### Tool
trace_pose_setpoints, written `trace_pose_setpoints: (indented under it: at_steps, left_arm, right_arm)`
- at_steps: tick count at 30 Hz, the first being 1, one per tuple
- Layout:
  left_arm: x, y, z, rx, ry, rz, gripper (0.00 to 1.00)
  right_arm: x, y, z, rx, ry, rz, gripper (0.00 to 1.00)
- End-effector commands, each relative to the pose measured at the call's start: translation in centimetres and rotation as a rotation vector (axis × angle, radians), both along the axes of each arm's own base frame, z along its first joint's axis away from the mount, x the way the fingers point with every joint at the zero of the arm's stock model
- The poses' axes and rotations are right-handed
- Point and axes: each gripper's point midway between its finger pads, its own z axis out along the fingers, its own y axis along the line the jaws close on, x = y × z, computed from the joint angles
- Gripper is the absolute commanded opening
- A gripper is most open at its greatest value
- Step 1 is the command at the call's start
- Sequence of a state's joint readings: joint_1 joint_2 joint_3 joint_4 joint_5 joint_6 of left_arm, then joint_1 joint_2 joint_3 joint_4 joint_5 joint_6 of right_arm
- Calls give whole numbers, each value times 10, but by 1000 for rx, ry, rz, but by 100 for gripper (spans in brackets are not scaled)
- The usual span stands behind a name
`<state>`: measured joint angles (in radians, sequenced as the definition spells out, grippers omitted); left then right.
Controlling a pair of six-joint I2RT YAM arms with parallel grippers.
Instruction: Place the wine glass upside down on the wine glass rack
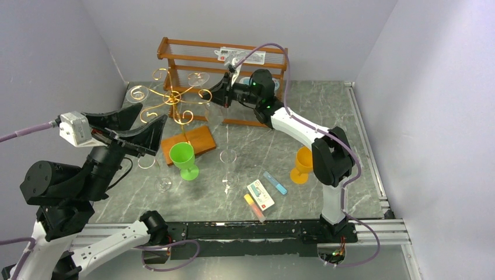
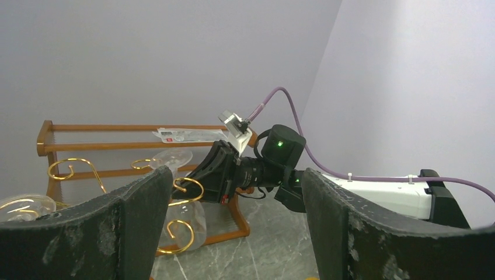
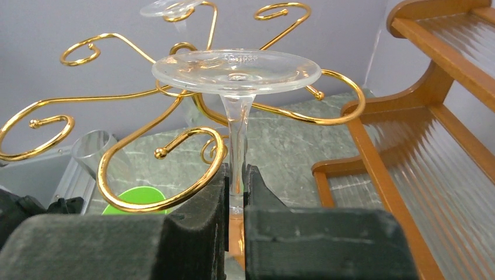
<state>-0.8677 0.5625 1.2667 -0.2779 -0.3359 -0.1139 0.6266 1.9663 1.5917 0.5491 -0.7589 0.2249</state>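
The clear wine glass [image 3: 236, 70] is upside down, foot on top, and my right gripper [image 3: 235, 175] is shut on its stem. The foot sits just above the curled gold arms of the wine glass rack [image 3: 146, 111], with the stem beside a near curl; whether the foot rests on the wire I cannot tell. From above, the right gripper [image 1: 217, 95] is at the rack [image 1: 172, 99], right of its post. The left wrist view shows the held glass [image 2: 187, 219] hanging bowl-down. My left gripper [image 1: 149, 122] hovers left of the rack, open and empty, fingers [image 2: 134, 221] wide apart.
One other clear glass hangs on the rack [image 1: 138, 93]. A two-tier wooden shelf [image 1: 222, 64] stands behind. On the table are a green goblet [image 1: 184, 158], an orange goblet [image 1: 302, 163], two clear upright glasses and small cards [image 1: 261, 194].
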Motion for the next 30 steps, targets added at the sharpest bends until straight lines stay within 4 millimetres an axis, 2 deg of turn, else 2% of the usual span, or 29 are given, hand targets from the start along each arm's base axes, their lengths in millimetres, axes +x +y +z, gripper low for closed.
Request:
trace_pose_setpoints:
  at_steps: [1, 7, 13, 21, 30]
  left_arm:
    - [4, -7, -7, 15, 20, -10, 85]
    - [4, -7, -6, 15, 20, -12, 85]
    - [5, -8, -8, 19, 23, -7, 86]
    - [10, -10, -12, 29, 33, 6, 85]
    - [13, -13, -15, 38, 41, 7, 85]
  right_arm:
    - [-14, 14, 3, -18, -52, 60, 0]
    - [-14, 17, -7, -35, -29, 58, 0]
    - [-25, 17, -13, -71, -97, 82, 0]
    - [-40, 8, -11, -54, -176, 91, 0]
    - [-44, -1, -2, -21, -194, 47, 0]
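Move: I hold the upside-down wine glass by its stem in my right hand. The rack's nearest ring lies about 4 cm back, level left-right and some 2 cm above that hand. The rack's forward ring is roughly 5 cm ahead and 4 cm left, and the hub about 11 cm left and 5 cm back, both slightly higher. From my left hand, the nearest ring is about 21 cm ahead, 9 cm right and 18 cm below. Keeping my right fingers shut on the stem, I carry the inverted glass back about 4 cm towards the rack's nearest ring and sink about 3 cm overall. I ease down and back with a slight drift left first, then mostly straight back, my fingertips dipping a little and the glass's foot leaning back towards me by some 5 to 10 degrees. ##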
